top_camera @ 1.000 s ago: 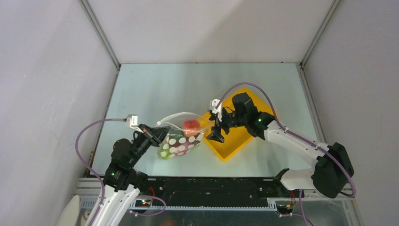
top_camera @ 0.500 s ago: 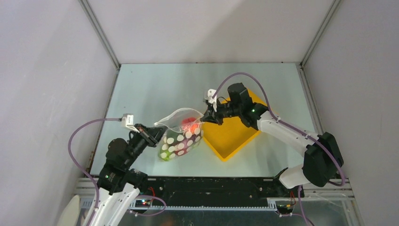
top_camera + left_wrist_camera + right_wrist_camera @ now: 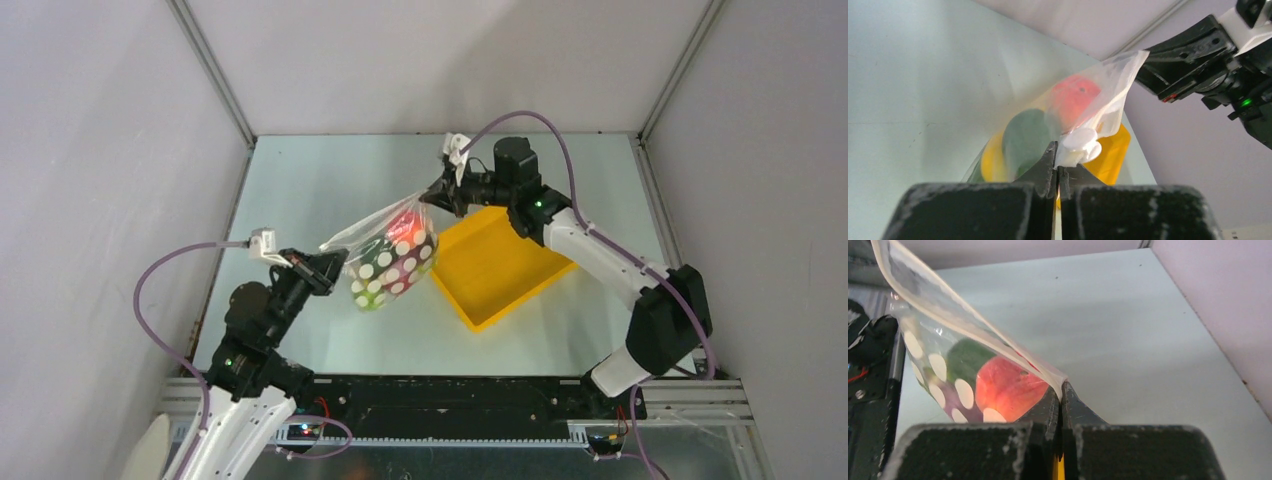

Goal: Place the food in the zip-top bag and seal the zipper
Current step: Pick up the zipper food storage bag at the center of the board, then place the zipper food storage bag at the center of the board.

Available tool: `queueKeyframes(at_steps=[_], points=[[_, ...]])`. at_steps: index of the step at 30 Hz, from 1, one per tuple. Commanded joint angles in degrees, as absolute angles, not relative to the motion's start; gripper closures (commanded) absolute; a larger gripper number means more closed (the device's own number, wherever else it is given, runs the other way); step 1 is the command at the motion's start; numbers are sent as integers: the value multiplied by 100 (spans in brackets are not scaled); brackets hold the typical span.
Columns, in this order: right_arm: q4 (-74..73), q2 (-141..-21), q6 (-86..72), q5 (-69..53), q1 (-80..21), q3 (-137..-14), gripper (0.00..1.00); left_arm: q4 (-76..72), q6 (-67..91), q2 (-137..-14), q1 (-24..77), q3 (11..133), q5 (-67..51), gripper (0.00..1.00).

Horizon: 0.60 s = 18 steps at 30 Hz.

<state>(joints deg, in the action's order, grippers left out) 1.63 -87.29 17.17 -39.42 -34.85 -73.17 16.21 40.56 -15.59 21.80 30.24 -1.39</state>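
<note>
The zip-top bag (image 3: pixel 392 262), clear with white dots, hangs stretched between my two grippers above the table. Inside it I see the food: a red piece (image 3: pixel 405 224), a dark green piece (image 3: pixel 967 356) and some purple and yellow. My left gripper (image 3: pixel 335 262) is shut on the bag's left corner (image 3: pixel 1079 146). My right gripper (image 3: pixel 432 192) is shut on the far end of the zipper (image 3: pixel 968 320), the pale strip running taut along the mouth edge. In the right wrist view its jaws pinch the strip's end (image 3: pixel 1060 385).
A yellow rectangular tray (image 3: pixel 495 265) lies just right of the hanging bag, under my right arm. Grey walls close in the table on the left, back and right. Purple cables loop over both arms.
My right gripper shut on the bag's right edge, then rose and pulled back toward the far side. The bag has lifted off the table and its mouth has drawn from an open loop into a taut line.
</note>
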Motion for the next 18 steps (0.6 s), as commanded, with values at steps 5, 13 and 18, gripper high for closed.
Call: queueKeyframes(at_steps=[5, 13, 18], points=[[1116, -9796, 1336, -4221, -3050, -8718, 100, -776, 3339, -2481, 2182, 2590, 873, 99], [1437, -10287, 1430, -4552, -2944, -8703, 100, -935, 2900, -2801, 2184, 2292, 855, 84], [1626, -10640, 1284, -5297, -2773, -8661, 100, -1071, 2750, -2626, 2182, 1903, 687, 75]])
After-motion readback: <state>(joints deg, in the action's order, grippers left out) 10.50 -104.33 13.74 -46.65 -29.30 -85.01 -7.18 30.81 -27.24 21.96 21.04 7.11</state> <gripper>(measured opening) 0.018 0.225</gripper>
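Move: Both hands already hold the zipper bag's rim between them, the loaded bag hanging underneath. Its middle is about 9 cm to the left hand's right, 3 cm ahead and 10 cm below; from the right hand it is some 6 cm left, 9 cm back and 10 cm below. The peach in it sits roughly 3 cm left, 6 cm back and 7 cm below the right hand. The yellow tray is about 17 cm right of that hand, 4 cm back and 27 cm below. Forward over the board, fast at first and then easing off, both hands swing the bag together: the left about 6 cm, the right about 8 cm, each sinking a little at the end. The right keeps its closed pinch on the rim, while the left turns some 10 degrees and starts opening its fingers around its corner of the bag. ##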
